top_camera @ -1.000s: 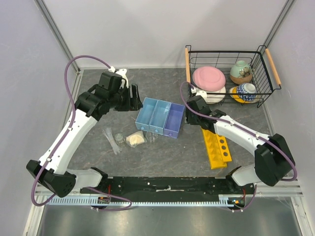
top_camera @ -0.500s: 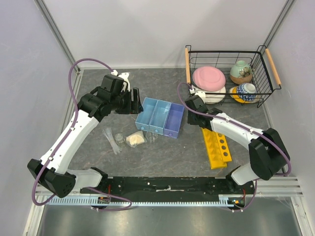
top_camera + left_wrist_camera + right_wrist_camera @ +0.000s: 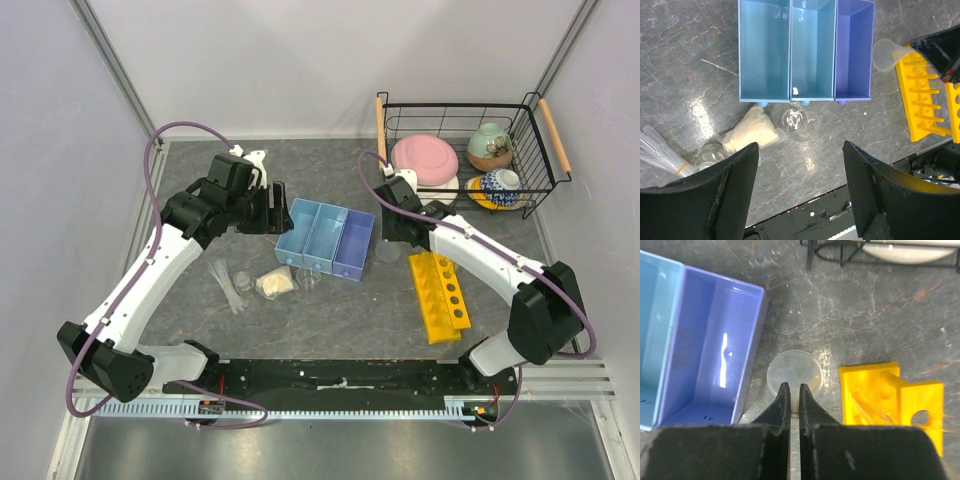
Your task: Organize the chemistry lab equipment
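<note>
My right gripper (image 3: 794,386) is shut on the thin stem of the clear funnel (image 3: 794,372), whose round mouth faces down between the blue three-compartment tray (image 3: 757,330) and the yellow rack (image 3: 890,395). From above, the funnel (image 3: 388,250) shows just under the right gripper (image 3: 388,235). My left gripper (image 3: 800,147) hangs open over the table, empty, off the left end of the tray (image 3: 325,238). Below it lie a small clear beaker (image 3: 800,125), a cream lump (image 3: 752,131) and thin test tubes (image 3: 657,150).
A black wire basket (image 3: 460,115) at the back right holds a pink plate (image 3: 424,158) and ceramic bowls (image 3: 490,145). A small clear jar (image 3: 242,281) sits beside the test tubes (image 3: 225,282). The rack (image 3: 440,295) lies right of the tray.
The right gripper's jaws have closed on the funnel's stem, and its wrist has shifted slightly toward the back. The left arm has barely moved.
</note>
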`<state>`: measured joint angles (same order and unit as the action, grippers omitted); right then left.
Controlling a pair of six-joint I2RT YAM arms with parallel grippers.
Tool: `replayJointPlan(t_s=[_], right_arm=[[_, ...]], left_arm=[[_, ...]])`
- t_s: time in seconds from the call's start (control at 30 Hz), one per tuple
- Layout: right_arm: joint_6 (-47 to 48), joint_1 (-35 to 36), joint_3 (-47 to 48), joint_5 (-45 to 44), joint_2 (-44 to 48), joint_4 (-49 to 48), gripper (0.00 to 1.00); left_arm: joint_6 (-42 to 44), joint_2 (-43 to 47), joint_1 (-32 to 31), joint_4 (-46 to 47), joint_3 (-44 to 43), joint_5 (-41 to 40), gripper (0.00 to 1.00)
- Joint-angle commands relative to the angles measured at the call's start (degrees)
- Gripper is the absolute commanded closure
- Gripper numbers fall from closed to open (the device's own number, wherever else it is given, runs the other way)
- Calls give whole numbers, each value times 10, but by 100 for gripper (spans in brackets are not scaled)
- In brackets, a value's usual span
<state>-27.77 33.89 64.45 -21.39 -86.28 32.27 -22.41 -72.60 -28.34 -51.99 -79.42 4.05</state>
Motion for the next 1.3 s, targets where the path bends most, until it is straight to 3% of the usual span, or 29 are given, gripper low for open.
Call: replayJointPlan(t_s=[0.0,0.23,0.5,0.7,0.93,1.27], right_arm=[[34,-1,95,0,34,99,100],[57,-1,205,123,56,200,100],[54,22,231,285,51,212,100],[38,27,212,383,35,148,100],[-45,27,145,454,31,-29,100],[-149,17,127,499,-46,-206,100]], left_arm=[[20,15,3,28,6,24,25],[18,27,2,38,18,42,25],[19,40,3,42,20,53,25],[19,52,3,41,22,61,25],[20,69,3,37,33,61,25],[24,76,3,36,33,70,25]])
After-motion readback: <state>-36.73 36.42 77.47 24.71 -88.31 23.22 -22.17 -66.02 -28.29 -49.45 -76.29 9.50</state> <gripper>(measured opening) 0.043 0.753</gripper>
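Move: The right hand already holds the funnel by its stem, low over the table, with the middle compartment of the blue tray about 15 cm to its left, 3 cm farther out and 9 cm lower. The glass beaker lies some 19 cm left and 7 cm back, the powder bag 27 cm left and 8 cm back, and the yellow rack about 14 cm right and 12 cm back. From the left hand, that compartment is roughly 6 cm ahead, 6 cm right and 21 cm down. Keeping its shut fingers on the stem, the right hand lifts the funnel nearly straight up some 12 cm, then sweeps it level about 17 cm to the left over the purple compartment towards the middle of the tray, bowing back before easing forward again. During the sweep the wrist rolls its left side up and turns counter-clockwise, bringing the funnel's mouth round to the left, while the open, empty left hand eases back and up a couple of centimetres. ##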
